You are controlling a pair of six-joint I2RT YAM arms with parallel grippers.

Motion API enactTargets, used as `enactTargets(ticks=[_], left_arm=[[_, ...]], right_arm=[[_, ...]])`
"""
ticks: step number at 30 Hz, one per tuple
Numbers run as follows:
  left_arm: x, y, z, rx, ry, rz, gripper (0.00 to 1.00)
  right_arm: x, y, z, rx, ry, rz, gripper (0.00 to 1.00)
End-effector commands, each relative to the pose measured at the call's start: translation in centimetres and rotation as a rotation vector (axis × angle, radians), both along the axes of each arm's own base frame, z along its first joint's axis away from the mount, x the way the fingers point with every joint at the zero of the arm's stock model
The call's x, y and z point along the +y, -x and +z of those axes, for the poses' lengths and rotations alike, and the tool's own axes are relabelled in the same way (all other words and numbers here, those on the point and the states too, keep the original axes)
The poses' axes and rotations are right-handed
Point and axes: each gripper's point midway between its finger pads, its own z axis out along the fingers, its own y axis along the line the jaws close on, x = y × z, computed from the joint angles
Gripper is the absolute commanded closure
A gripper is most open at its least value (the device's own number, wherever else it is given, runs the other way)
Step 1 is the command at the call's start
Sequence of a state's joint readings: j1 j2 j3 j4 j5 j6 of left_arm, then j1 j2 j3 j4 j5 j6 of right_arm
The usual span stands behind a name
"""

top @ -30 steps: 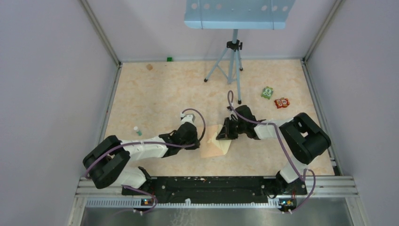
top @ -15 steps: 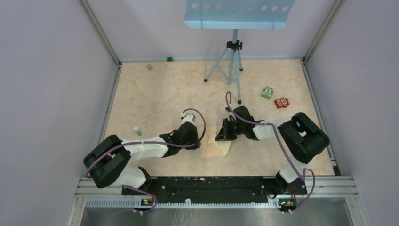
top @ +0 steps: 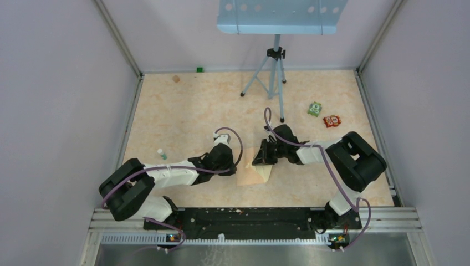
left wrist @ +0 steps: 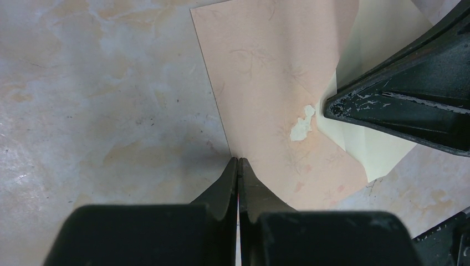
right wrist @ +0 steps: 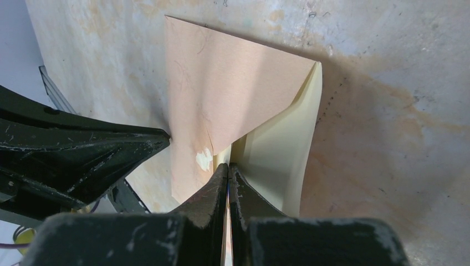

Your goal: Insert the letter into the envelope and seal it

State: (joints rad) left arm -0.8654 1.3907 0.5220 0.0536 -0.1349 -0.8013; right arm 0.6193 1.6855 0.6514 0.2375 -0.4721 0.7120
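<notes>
The pinkish-tan envelope [top: 248, 175] lies flat between my two arms, with its pale spot near its middle [left wrist: 301, 126]. The cream letter [top: 266, 170] sticks out from under its right side and is partly tucked beneath the pink layer [right wrist: 221, 88]. My left gripper [left wrist: 238, 161] is shut, and its tips rest at the envelope's left edge [left wrist: 266, 72]. My right gripper [right wrist: 228, 166] is shut on the near edge of the letter [right wrist: 277, 149], beside the pale spot. The tips of the two grippers stand less than an envelope's width apart [top: 237, 162] [top: 258, 161].
A tripod [top: 272, 83] stands behind the envelope. A green toy [top: 315, 109] and a red toy [top: 332, 121] lie at the right. A small bottle [top: 162, 153] stands at the left. A brown bit [top: 176, 78] and a green cube [top: 199, 70] lie by the back wall.
My right gripper has crept a little to the left with the letter, towards the envelope. The left arm and the envelope have stayed put.
</notes>
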Motion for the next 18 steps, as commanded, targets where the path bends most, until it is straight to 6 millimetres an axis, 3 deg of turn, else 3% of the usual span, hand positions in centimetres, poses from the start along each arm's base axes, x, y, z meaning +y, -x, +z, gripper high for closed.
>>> enactTargets(ticks=[1,4,9,18], left_arm=[[0.0,0.5,-0.6,0.029,-0.017,-0.017,1.00],[0.1,0.5,-0.6,0.029,-0.018,-0.015,1.00],[0.3,0.6,-0.8,0.031,-0.022,-0.011,1.00],[0.4,0.6,-0.7,0.028,-0.025,-0.011,1.00]], right_arm=[[1.1,-1.0,1.0,-0.045,-0.011,0.008,1.00],[0.9,-1.0,1.2,-0.054,0.005,0.003,0.99],[0.4,-1.1,1.6,-0.074,0.027,-0.005,0.79],[-0.2,-1.2,1.3,-0.075,0.063,-0.026,0.80]])
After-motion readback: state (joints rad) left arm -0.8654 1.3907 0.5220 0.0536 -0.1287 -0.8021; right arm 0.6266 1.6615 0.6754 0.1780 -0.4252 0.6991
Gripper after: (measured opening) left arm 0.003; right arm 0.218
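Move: The right hand's shut tips are at the V-shaped mouth of the envelope, whose middle lies about 1 cm back and 1 cm left of them and 1 cm below. The letter, mostly inside, has its middle some 3 cm left and 1 cm back; the pale flap spreads about 4 cm to the right, 1 cm back. From the left hand, at the envelope's left edge, the letter lies roughly 4 cm right and 2 cm ahead. Letting go of the letter's edge in the envelope's mouth, the right fingers part by about a fifth of their full opening, leaving the edge showing between them, while the hand eases up and forward only about half a centimetre. The left hand stays put, its shut tips still at the envelope's left edge. ##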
